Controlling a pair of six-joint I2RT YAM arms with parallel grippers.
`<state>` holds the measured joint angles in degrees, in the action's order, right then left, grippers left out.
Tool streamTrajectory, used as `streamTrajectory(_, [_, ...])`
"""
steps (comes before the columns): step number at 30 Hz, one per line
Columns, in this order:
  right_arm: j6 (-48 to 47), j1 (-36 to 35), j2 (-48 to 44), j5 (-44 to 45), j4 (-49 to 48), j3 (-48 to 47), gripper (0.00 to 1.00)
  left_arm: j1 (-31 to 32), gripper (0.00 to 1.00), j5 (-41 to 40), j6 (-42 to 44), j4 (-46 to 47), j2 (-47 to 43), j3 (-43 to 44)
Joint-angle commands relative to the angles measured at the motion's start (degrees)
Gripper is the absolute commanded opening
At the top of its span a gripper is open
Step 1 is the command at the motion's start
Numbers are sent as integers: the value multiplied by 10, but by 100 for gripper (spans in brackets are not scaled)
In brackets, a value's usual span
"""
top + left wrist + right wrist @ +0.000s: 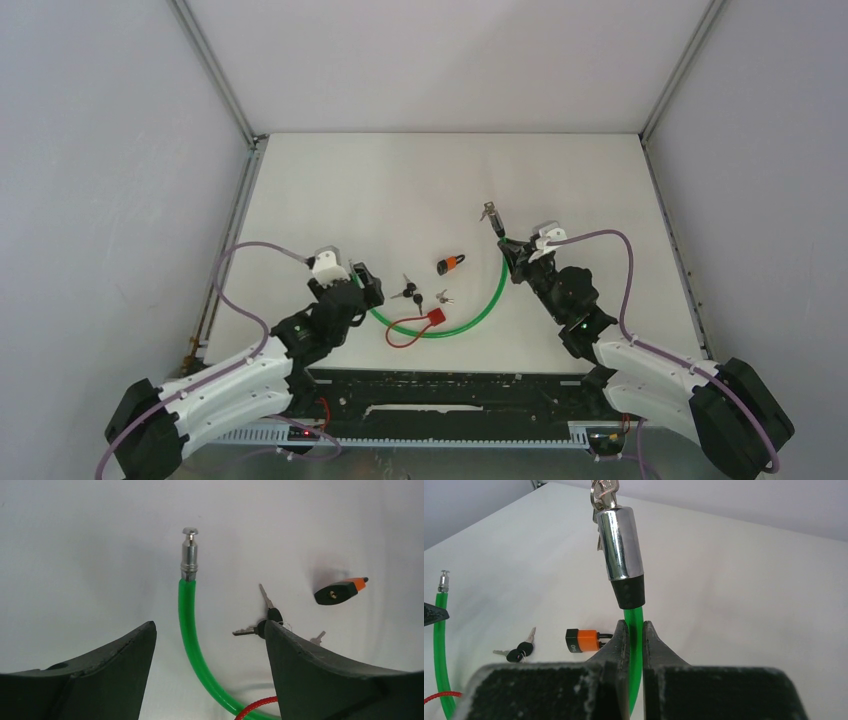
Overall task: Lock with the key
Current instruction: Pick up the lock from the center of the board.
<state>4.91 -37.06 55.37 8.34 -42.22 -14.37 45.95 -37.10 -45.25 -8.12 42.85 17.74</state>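
A green cable lock (480, 312) curves across the table. My right gripper (513, 252) is shut on the green cable (634, 645) just below its chrome lock barrel (620, 545), which is lifted, with keys (603, 491) in its top end. My left gripper (368, 288) is open, its fingers (125, 650) either side of the cable's other end, which has a metal pin (189, 552) and is raised off the table. Three black-headed keys (409, 291) and a small bunch of silver keys (443, 297) lie between the arms.
A small orange and black padlock (451, 264) lies near the table's middle, also seen in the right wrist view (581, 640). A red cord with a red tag (436, 317) loops over the green cable. White walls and metal rails enclose the table.
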Motion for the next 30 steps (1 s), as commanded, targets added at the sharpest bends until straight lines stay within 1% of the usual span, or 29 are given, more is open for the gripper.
streamTrajectory(1, [-2,-3,-12,-3,-56,-3,0,-13,81,-1,-89,-1,2,-12])
streamTrajectory(4, [-2,-3,-10,-2,-58,-3,0,-14,71,18,-99,57,-5,-47])
streamTrajectory(6, [-2,-2,-9,-3,-57,-3,0,-14,59,21,-100,65,-1,-53])
streamTrajectory(9, [-2,-2,-5,-2,-57,-6,0,-15,48,30,-84,78,6,-58])
streamTrajectory(10, [-2,-3,-3,-3,-57,-6,0,-15,46,33,-78,93,6,-61])
streamTrajectory(13, [-2,-3,-1,-3,-58,-7,0,-15,42,34,-61,100,4,-66])
streamTrajectory(17, [-2,-3,-1,-3,-57,-7,0,-15,38,29,-37,101,-5,-68])
streamTrajectory(19, [-1,-3,-1,-4,-57,-7,0,-15,32,26,-24,101,-7,-67])
streamTrajectory(22, [0,-2,0,-8,-57,-7,0,-14,14,25,6,101,-6,-59])
streamTrajectory(24, [1,-2,4,-15,-59,-7,0,-13,1,41,56,98,-2,-39])
streamTrajectory(25, [1,-1,7,-24,-60,-9,0,-10,0,51,81,88,2,-21])
streamTrajectory(27, [4,-1,20,-40,-60,-16,0,5,0,42,119,54,7,14])
streamTrajectory(30, [12,0,42,-67,-62,-26,0,45,0,-13,148,-11,8,68])
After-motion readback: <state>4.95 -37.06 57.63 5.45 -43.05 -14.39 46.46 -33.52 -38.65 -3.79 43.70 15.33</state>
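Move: Between the left hand's open fingers and about 2 cm below lies the green cable of the lock, just behind its free end; its metal tip is some 5 cm ahead and 1 cm left. The black keys lie level, 9 cm right, and the orange padlock 5 cm ahead, 17 cm right, both about 8 cm below. From the right hand, the stretch to grip lies about 28 cm left, 6 cm back, 11 cm below. Sinking about 2.5 cm with its left side dipping slightly, the left hand comes down over the green cable behind the metal tip and shuts its fingers from nearly wide open to pinch it. It then rises about 1 cm while rolling back and turning slightly clockwise; the right hand keeps its grip behind the barrel. ##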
